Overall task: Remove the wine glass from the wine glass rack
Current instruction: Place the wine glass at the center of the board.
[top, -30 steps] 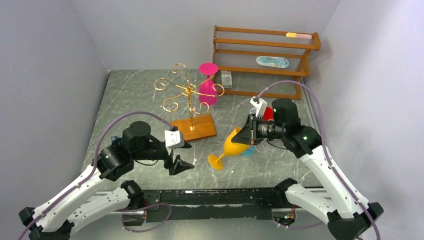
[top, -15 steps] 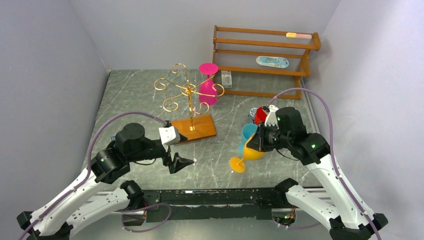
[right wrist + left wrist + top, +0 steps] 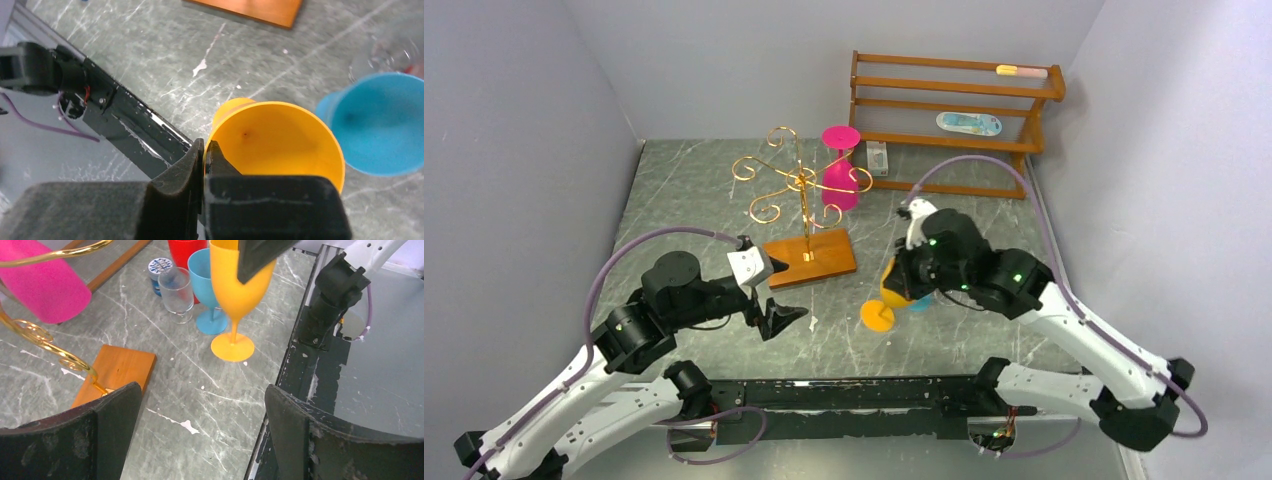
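The wine glass rack (image 3: 804, 190), gold wire on an orange-brown wooden base (image 3: 814, 257), stands mid-table. A pink wine glass (image 3: 839, 180) hangs upside down from one of its right arms. An orange wine glass (image 3: 235, 295) stands upright to the right of the base, its foot (image 3: 877, 315) at or just above the tabletop. My right gripper (image 3: 205, 150) is shut on its rim, one finger inside the bowl and one outside. High over the table in front of the base, my left gripper (image 3: 201, 390) is open and holds nothing.
Behind the orange glass stand a blue wine glass (image 3: 210, 285), a small clear glass (image 3: 176, 290), a red cup (image 3: 185, 250) and a small blue-lidded jar (image 3: 160, 267). A brown slatted shelf (image 3: 954, 120) lines the back right. The black front rail (image 3: 300, 365) runs beside my left gripper.
My right arm has swung the orange glass from tilted to upright and lowered it toward the table. My left gripper opened wider and shifted slightly.
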Motion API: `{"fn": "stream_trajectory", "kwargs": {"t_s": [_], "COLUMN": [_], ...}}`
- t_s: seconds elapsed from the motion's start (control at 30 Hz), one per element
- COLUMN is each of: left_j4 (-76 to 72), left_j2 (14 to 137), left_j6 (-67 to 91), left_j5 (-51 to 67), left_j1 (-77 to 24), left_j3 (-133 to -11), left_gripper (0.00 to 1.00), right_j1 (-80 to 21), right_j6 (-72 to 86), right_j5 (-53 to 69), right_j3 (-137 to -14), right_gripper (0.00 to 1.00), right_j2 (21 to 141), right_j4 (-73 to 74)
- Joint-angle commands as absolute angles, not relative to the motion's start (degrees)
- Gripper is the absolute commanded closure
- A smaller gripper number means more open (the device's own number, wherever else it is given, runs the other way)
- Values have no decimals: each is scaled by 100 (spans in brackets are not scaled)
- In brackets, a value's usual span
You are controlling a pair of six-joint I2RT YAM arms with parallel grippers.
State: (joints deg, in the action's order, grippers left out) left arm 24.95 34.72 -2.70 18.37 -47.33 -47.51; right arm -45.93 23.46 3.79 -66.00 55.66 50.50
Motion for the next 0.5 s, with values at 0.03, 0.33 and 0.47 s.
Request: {"fn": "stream_trajectory", "kwargs": {"t_s": [0.03,0.33,0.47], "left_j4": [2555,2628,2690], "left_j2": [3428,3326,3309], "left_j6": [-239,-219,-217], "left_j5": [1504,1281,1164], "left_j1": [-4705,-4709,-4707], "left_j3": [-4820,-4902,-4975], "left_gripper": [3,3,3], "right_j1": [-5848,-6131,-6114], "right_j6": [2526,2109,2068], "right_j5": [-1418,-2286,-2659], "right_j3": [-7009,-6765,-6841], "right_gripper": [100,100,100], "right_j2": [6274,6546,6901], "right_j4": [4690,3253,3260]}}
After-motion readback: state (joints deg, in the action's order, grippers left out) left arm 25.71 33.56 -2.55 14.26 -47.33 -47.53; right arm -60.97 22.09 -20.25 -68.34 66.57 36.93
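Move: The right hand already holds the yellow wine glass by its rim. The open patch of board it seems bound for lies about 6 cm ahead, 6 cm left and 22 cm below. The blue wine glass stands some 6 cm ahead and 6 cm right, the clear glass about 13 cm ahead and 5 cm right, and the rack's wooden base about 15 cm ahead and 19 cm left. From the left hand that patch is roughly 10 cm ahead, 13 cm right and 26 cm down. Leftward first, then curving forward, the right hand carries the yellow glass about 6 cm left and 4 cm forward, away from the blue glass and towards the rack's wooden base, dipping slightly and coming back up. The wrist tilts some 15 degrees, swinging the fingertips and the glass's foot forward, while the fingers keep their pinch on the rim. ##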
